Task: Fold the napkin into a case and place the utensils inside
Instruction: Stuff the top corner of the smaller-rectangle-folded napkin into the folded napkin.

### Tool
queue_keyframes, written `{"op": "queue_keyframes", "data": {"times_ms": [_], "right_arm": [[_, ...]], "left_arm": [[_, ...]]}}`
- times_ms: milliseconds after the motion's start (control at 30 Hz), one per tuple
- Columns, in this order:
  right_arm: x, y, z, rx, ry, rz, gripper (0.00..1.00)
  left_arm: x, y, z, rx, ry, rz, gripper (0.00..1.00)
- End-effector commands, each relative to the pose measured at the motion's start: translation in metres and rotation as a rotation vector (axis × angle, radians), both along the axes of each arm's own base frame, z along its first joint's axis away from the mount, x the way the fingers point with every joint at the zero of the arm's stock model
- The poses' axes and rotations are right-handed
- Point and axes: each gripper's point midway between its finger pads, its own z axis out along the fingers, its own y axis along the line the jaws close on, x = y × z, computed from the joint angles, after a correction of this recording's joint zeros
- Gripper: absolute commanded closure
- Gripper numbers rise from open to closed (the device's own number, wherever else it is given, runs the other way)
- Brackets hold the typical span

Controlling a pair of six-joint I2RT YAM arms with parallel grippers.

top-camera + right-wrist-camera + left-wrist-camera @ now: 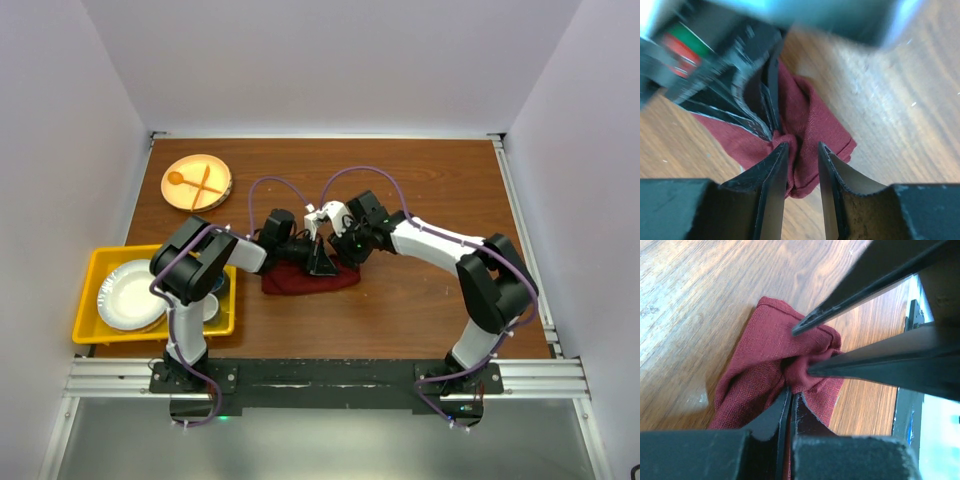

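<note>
The maroon napkin (pixel 305 279) lies on the wooden table as a folded, rumpled bundle between the two arms; whether it forms the case I cannot tell. My left gripper (pixel 791 392) is shut on a pinch of napkin (pixel 757 365), with red cloth showing between its pressed jaws. My right gripper (pixel 802 146) faces it from the other side, open, its jaws standing apart around a raised fold of the napkin (pixel 827 125). The fold rests against the right gripper's left finger (pixel 772 170). Both grippers meet tip to tip over the bundle (pixel 328 256). The utensils are on the tan plate.
A tan plate (pixel 215 170) with an orange spoon and fork sits at the back left. A yellow bin (pixel 88 268) holding white dishes (pixel 130 295) stands at the left edge. Bare wood lies to the right of the napkin.
</note>
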Motion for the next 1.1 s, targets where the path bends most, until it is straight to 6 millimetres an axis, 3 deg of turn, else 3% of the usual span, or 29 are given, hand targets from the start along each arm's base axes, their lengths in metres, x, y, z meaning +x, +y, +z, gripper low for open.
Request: {"op": "queue_keyframes", "data": {"times_ms": [0,133,267,300,500,833,1067], "right_arm": [[0.003,-0.007,-0.017,-0.062,-0.033,0.018,0.65],[0.006,-0.008,-0.021,-0.084,-0.052,0.019,0.70],[0.008,-0.005,-0.007,-0.060,-0.065,0.011,0.98],[0.009,-0.004,-0.003,-0.053,-0.071,0.010,1.00],[0.012,0.002,0.022,-0.010,-0.097,-0.001,1.00],[0.019,-0.003,0.037,0.034,-0.094,-0.040,1.00],[0.010,0.007,0.042,0.093,-0.068,0.002,1.00]], "left_arm": [[-0.011,0.016,-0.049,0.157,0.085,0.047,1.00],[-0.011,0.015,-0.049,0.156,0.088,0.047,1.00],[-0.011,0.015,-0.049,0.157,0.090,0.045,1.00],[-0.010,0.015,-0.049,0.157,0.090,0.047,1.00],[-0.009,0.015,-0.049,0.157,0.092,0.050,1.00],[-0.011,0.018,-0.050,0.159,0.100,0.054,1.00],[-0.008,0.016,-0.046,0.156,0.119,0.057,1.00]]}}
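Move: The upper flap at the folded napkin's mouth lies right at my open right fingers, about 1 cm ahead and 1 cm below. The tucked corner bunches some 2 cm to my right hand's left and 2 cm lower, level in depth; the folded napkin's middle is about 9 cm left, 4 cm back and 4 cm lower. From my left hand, which already pinches the napkin, that flap is roughly 4 cm right, 1 cm ahead and 2 cm higher. With my right hand I sink about 1 cm and ease a little forward into the napkin's mouth, then shut the fingers on the upper flap's edge. From there I draw up slowly, nearly 2 cm, and drift about 1 cm to the right, away from the tabletop. My left hand stays put and keeps its pinch on the napkin. ##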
